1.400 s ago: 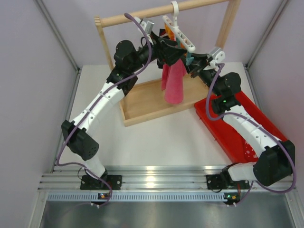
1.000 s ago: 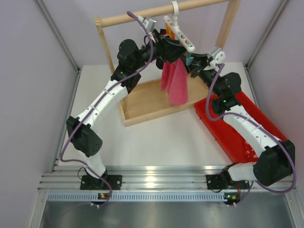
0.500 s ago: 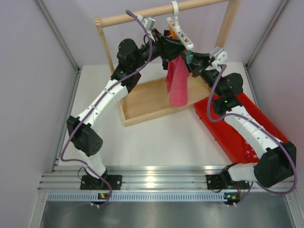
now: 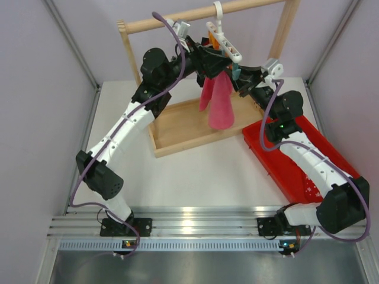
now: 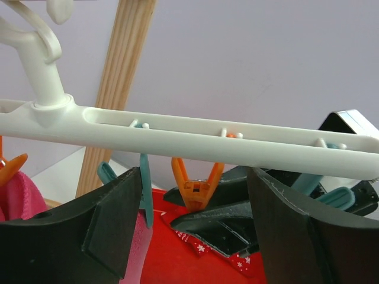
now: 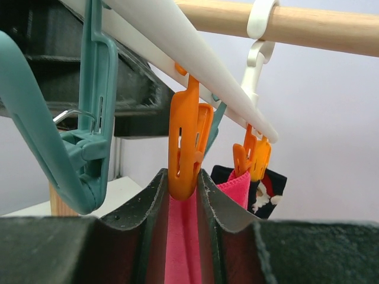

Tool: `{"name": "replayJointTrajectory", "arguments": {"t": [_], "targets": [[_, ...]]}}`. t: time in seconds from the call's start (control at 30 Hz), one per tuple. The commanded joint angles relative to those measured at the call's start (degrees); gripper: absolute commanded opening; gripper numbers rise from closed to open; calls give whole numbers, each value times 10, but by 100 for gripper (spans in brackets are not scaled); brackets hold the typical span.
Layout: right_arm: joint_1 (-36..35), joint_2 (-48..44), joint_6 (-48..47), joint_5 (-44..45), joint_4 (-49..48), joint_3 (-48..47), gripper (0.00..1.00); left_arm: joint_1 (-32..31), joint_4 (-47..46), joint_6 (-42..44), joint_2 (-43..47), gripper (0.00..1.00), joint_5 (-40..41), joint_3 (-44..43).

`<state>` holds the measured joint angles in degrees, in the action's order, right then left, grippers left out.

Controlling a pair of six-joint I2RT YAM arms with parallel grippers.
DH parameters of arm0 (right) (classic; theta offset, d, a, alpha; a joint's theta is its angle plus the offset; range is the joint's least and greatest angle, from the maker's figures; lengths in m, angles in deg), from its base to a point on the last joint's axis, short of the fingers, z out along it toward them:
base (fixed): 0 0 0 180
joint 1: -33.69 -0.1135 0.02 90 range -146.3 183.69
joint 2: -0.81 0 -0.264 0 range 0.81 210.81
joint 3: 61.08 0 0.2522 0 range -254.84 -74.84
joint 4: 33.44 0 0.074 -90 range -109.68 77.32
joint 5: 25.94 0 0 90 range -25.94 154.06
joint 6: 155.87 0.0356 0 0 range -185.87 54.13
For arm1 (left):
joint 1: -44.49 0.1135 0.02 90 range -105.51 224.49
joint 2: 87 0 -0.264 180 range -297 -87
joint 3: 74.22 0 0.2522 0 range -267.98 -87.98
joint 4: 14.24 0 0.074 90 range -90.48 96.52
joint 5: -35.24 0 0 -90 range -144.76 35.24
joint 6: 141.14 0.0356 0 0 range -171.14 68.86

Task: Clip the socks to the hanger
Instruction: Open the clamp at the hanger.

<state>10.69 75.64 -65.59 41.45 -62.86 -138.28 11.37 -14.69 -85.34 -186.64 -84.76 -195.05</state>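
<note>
The white hanger (image 4: 224, 40) hangs by its hook from the wooden rail (image 4: 177, 19); its bar also crosses the left wrist view (image 5: 207, 139). My left gripper (image 5: 195, 177) is open, its fingers wide apart either side of an orange clip (image 5: 197, 186) under the bar. My right gripper (image 6: 182, 174) is shut on the orange clip. Its fingertips sit either side of the lower end of the orange clip (image 6: 185, 148). Both grippers meet at the hanger, left (image 4: 207, 59) and right (image 4: 238, 76). A red printed piece (image 4: 309, 190) lies in the tray.
A long pink cloth (image 4: 219, 103) hangs from the hanger beside my left gripper. A black printed cloth (image 6: 263, 189) hangs from another orange clip. Teal clips (image 6: 89, 154) hang near the right gripper. The wooden frame base (image 4: 177, 127) and red tray (image 4: 284, 165) lie below.
My left arm has shifted its elbow leftwards while its gripper stays at the hanger. The hanger and pink cloth have swung slightly. My right arm has hardly moved.
</note>
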Motion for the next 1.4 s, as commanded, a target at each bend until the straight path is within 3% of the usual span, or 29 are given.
{"name": "replayJointTrajectory", "arguments": {"t": [0.0,0.33,1.37], "targets": [[5,-20,17,-27,-26,-22,0,-4,27,22,62,76,18,5],[7,-20,22,-31,-22,-27,0,-4,76,36,85,69,43,21],[14,-21,30,-57,-15,-27,0,-4,-9,-58,-5,54,-7,-45]]}}
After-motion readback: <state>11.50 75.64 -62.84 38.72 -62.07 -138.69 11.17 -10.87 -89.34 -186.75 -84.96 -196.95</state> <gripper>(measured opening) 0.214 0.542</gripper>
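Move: The orange clip, held at its foot by the right fingers, is roughly 2 cm right and 1 cm ahead of the left hand point, at its height; from the right hand its middle is about 2 cm up, 1 cm ahead and 1 cm left. From the left hand, the inner teal clip is 5 cm ahead, crowding the far finger, the outer teal clip 4 cm back and 4 cm right. The hanger bar runs 3 cm above the orange clip. Draw the left gripper about 4 cm back, left and up to clear its far finger from the inner teal clip, then bring it forward, right and down again, dipping some 2 cm below its start before rising level. Partly close the fingers around the orange clip's two arms, while the right hand keeps its pinch on the foot. ##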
